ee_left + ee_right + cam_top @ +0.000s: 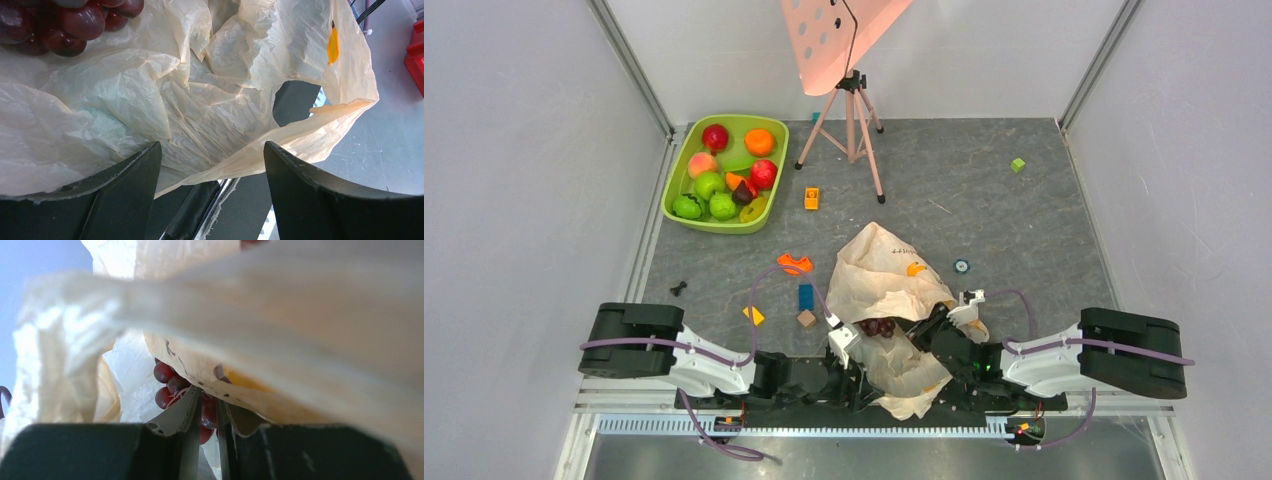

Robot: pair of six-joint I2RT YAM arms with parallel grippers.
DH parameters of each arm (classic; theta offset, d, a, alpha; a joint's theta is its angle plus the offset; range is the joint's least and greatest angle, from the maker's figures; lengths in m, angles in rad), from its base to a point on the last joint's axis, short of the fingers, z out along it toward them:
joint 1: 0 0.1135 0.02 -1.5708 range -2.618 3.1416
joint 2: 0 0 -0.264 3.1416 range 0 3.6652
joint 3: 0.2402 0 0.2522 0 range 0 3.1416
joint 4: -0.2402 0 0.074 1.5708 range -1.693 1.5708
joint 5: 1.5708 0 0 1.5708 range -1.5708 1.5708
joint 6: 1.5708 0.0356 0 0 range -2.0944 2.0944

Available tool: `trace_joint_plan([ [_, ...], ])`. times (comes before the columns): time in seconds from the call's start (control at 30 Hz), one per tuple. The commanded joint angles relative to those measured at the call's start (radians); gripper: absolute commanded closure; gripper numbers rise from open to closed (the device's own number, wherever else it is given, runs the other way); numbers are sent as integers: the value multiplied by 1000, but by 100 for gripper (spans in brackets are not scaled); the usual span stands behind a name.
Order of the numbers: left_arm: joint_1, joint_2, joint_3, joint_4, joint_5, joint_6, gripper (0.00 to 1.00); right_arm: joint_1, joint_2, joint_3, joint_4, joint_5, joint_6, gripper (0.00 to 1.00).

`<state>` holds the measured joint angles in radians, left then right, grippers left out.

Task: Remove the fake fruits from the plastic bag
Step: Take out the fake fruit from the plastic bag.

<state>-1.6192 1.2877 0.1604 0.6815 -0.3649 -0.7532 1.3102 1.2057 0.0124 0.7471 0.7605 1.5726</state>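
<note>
The plastic bag (879, 275) lies crumpled at the table's near middle, mouth toward the arms. A dark purple grape bunch (880, 327) sits in its opening. My right gripper (929, 325) reaches into the mouth. In the right wrist view its jaws (207, 397) stand almost together, with grapes (165, 372) filling the narrow gap and bag film (280, 315) draped over them. My left gripper (856, 352) is open. In the left wrist view (212, 145) the bag's lower edge (300, 130) runs between its spread fingers, with the grapes (65, 25) beyond, at top left.
A lime-green tub (724, 225) at the back left holds several fruits. A tripod (854, 120) stands behind the bag. An orange arc piece (794, 263), a blue block (806, 296), a tan block (806, 319) and a yellow piece (753, 315) lie left of the bag.
</note>
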Motion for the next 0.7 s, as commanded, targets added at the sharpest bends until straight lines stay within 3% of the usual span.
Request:
trace_joint_plan([
  [0.0,-6,-11,-5,0,-34,-3,19,-7,5,-8,54,13,-15,84],
  [0.23,-6,-14,-10,0,-37,-6,19,-8,-18,-8,35,15,-59,95],
  [0.4,-7,-47,-26,-11,-53,-14,19,-8,-79,37,-65,14,-212,100],
  [0.67,-5,-181,-44,-125,-109,-11,19,26,-196,99,-157,39,-476,100],
])
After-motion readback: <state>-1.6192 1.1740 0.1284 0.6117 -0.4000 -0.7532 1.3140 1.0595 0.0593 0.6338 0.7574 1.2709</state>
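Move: The grapes lie inside the bag at the right hand's fingertips, their middle about 4 cm to its left, 1 cm ahead and 2 cm below. Outside the bag, the wooden cube is some 19 cm left and 3 cm ahead, the blue block about 19 cm left and 7 cm ahead, both about 4 cm lower. From the left hand the grapes are about 13 cm straight ahead, about level in height. The right fingers close fully at the grapes' stem, then rise about 2 cm, tips tilting up some 10 degrees. ##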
